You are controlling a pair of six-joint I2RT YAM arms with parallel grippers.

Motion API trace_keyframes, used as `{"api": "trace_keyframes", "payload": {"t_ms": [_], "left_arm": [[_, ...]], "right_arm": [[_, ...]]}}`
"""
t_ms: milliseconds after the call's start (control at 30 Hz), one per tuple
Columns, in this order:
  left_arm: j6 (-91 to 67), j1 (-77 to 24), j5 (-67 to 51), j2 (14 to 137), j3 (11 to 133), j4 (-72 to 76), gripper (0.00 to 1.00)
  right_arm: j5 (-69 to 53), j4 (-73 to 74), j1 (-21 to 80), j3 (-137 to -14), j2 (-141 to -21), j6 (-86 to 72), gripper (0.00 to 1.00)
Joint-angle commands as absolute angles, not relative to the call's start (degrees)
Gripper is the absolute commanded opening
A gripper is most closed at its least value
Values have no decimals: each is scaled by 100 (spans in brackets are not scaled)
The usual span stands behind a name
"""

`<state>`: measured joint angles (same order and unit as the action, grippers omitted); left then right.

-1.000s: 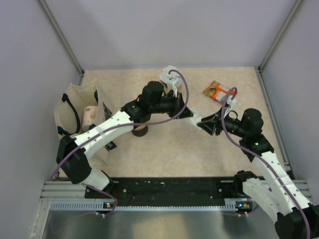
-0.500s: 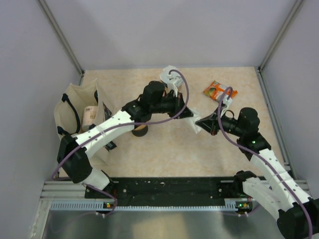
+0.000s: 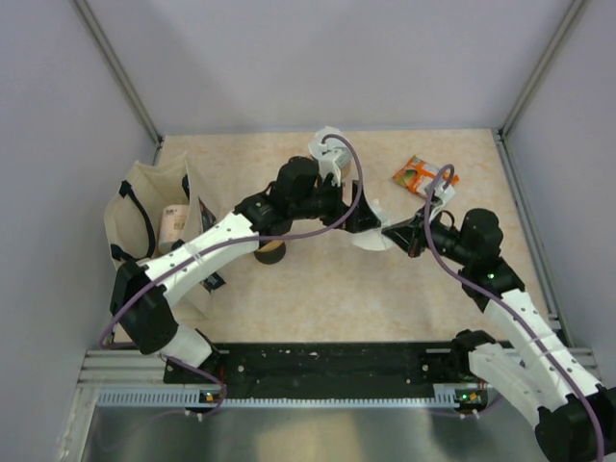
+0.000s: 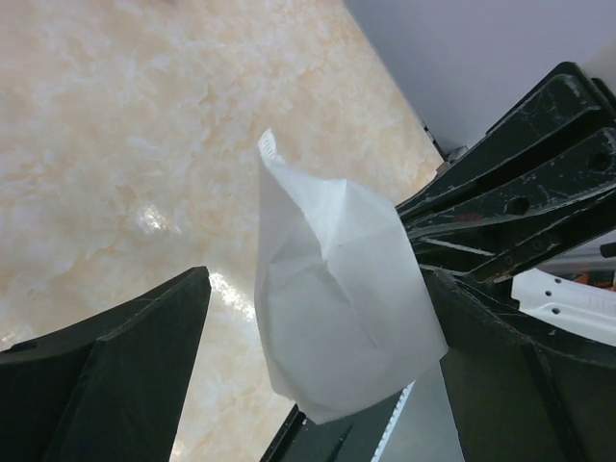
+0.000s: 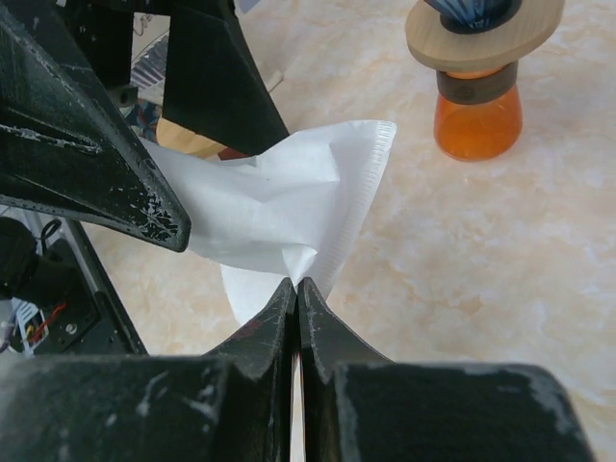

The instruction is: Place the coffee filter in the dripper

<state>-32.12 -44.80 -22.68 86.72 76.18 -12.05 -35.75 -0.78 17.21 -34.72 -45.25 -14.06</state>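
A white paper coffee filter (image 3: 370, 234) hangs in the air between the two arms above the table's middle. My right gripper (image 5: 295, 285) is shut on one folded edge of the filter (image 5: 279, 207). My left gripper (image 4: 318, 285) stands open around the filter (image 4: 337, 298), its fingers (image 4: 125, 375) apart from the paper on both sides. In the overhead view the left gripper (image 3: 362, 216) and the right gripper (image 3: 389, 231) meet nose to nose. The dripper (image 5: 478, 67), an orange glass base with a wooden collar, stands on the table beyond; from overhead the dripper (image 3: 270, 253) is mostly hidden under the left arm.
A beige tote bag (image 3: 154, 217) with black straps stands at the table's left edge with a roll inside. An orange snack packet (image 3: 423, 175) lies at the back right. Grey walls close in the table on three sides.
The left gripper has opened and let go of the filter. The right gripper has moved in leftward and shut on the filter's edge.
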Motion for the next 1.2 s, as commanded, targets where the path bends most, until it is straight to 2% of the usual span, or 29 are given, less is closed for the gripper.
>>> {"api": "trace_keyframes", "payload": {"t_ms": [0, 267, 500, 533, 567, 633, 667, 700, 733, 767, 833, 867, 900, 967, 1033, 1067, 1167], "left_arm": [[-2971, -4509, -1768, 8332, 7664, -1414, 99], [-3032, -4500, -1732, 7919, 7067, -1064, 99], [-3173, -4500, -1476, 8349, 7365, -1064, 77], [-3216, -4500, -1529, 8402, 7409, -1003, 71], [-3269, -4509, -1564, 8428, 7409, -915, 60], [-3357, -4509, -1617, 8499, 7409, -774, 34], [-3401, -4500, -1617, 8534, 7409, -713, 16], [-3427, -4509, -1635, 8569, 7400, -651, 5], [-3463, -4509, -1626, 8595, 7418, -642, 0], [-3489, -4500, -1635, 8622, 7435, -650, 0], [-3524, -4500, -1661, 8640, 7444, -624, 0], [-3568, -4500, -1583, 8640, 7444, -659, 0], [-3594, -4517, -1495, 8640, 7488, -737, 0], [-3647, -4517, -1206, 8674, 7619, -1070, 0], [-3665, -4544, -872, 8771, 7830, -1501, 0], [-3674, -4561, -792, 8824, 7935, -1668, 0], [-3744, -4597, -721, 8991, 8147, -1933, 0]], "right_arm": [[-3112, -211, 1793, -3762, -4386, -1730, 0], [-2707, -18, 1802, -3920, -4456, -2258, 0], [-3102, -299, 1802, -3867, -4394, -2504, 0], [-3120, -316, 1802, -3850, -4395, -2531, 0], [-3138, -334, 1793, -3841, -4421, -2557, 0], [-3129, -404, 1802, -3806, -4447, -2601, 0], [-3138, -456, 1802, -3771, -4447, -2636, 0], [-3164, -509, 1802, -3744, -4456, -2654, 0], [-3208, -545, 1802, -3735, -4473, -2654, 0], [-3234, -562, 1793, -3718, -4474, -2663, 0], [-3173, -528, 1793, -3718, -4500, -2619, 7], [-3112, -423, 1802, -3744, -4517, -2576, 16], [-3024, -317, 1802, -3770, -4544, -2514, 31], [-2849, -80, 1793, -3840, -4544, -2304, 53], [-2568, 278, 1802, -3963, -4544, -2049, 66], [-2384, 464, 1802, -4033, -4527, -1935, 69], [-1953, 606, 1915, -4148, -4570, -1653, 99]]}}
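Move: The coffee filter, held at one edge by the right hand, stands between the left hand's spread fingers, its middle about 3 cm to the left hand's right and 2 cm back, level with it. From the left hand the blue dripper is some 19 cm ahead, 7 left and 7 lower; the wooden dripper some 23 cm left, 5 ahead and 10 lower. From the right hand the filter's middle is about 3 cm left and 1 ahead. The filter changes hands in mid-air: the right keeps its pinch and lifts it about 2 cm, tilting slightly, while the open left backs off some 3 cm left and down, then comes back right and forward, sinking further, and shuts on a lower corner. Only then do the right fingers open wide and draw down and to the right; the left starts forward, turning counter-clockwise, about 10 degrees in all. ##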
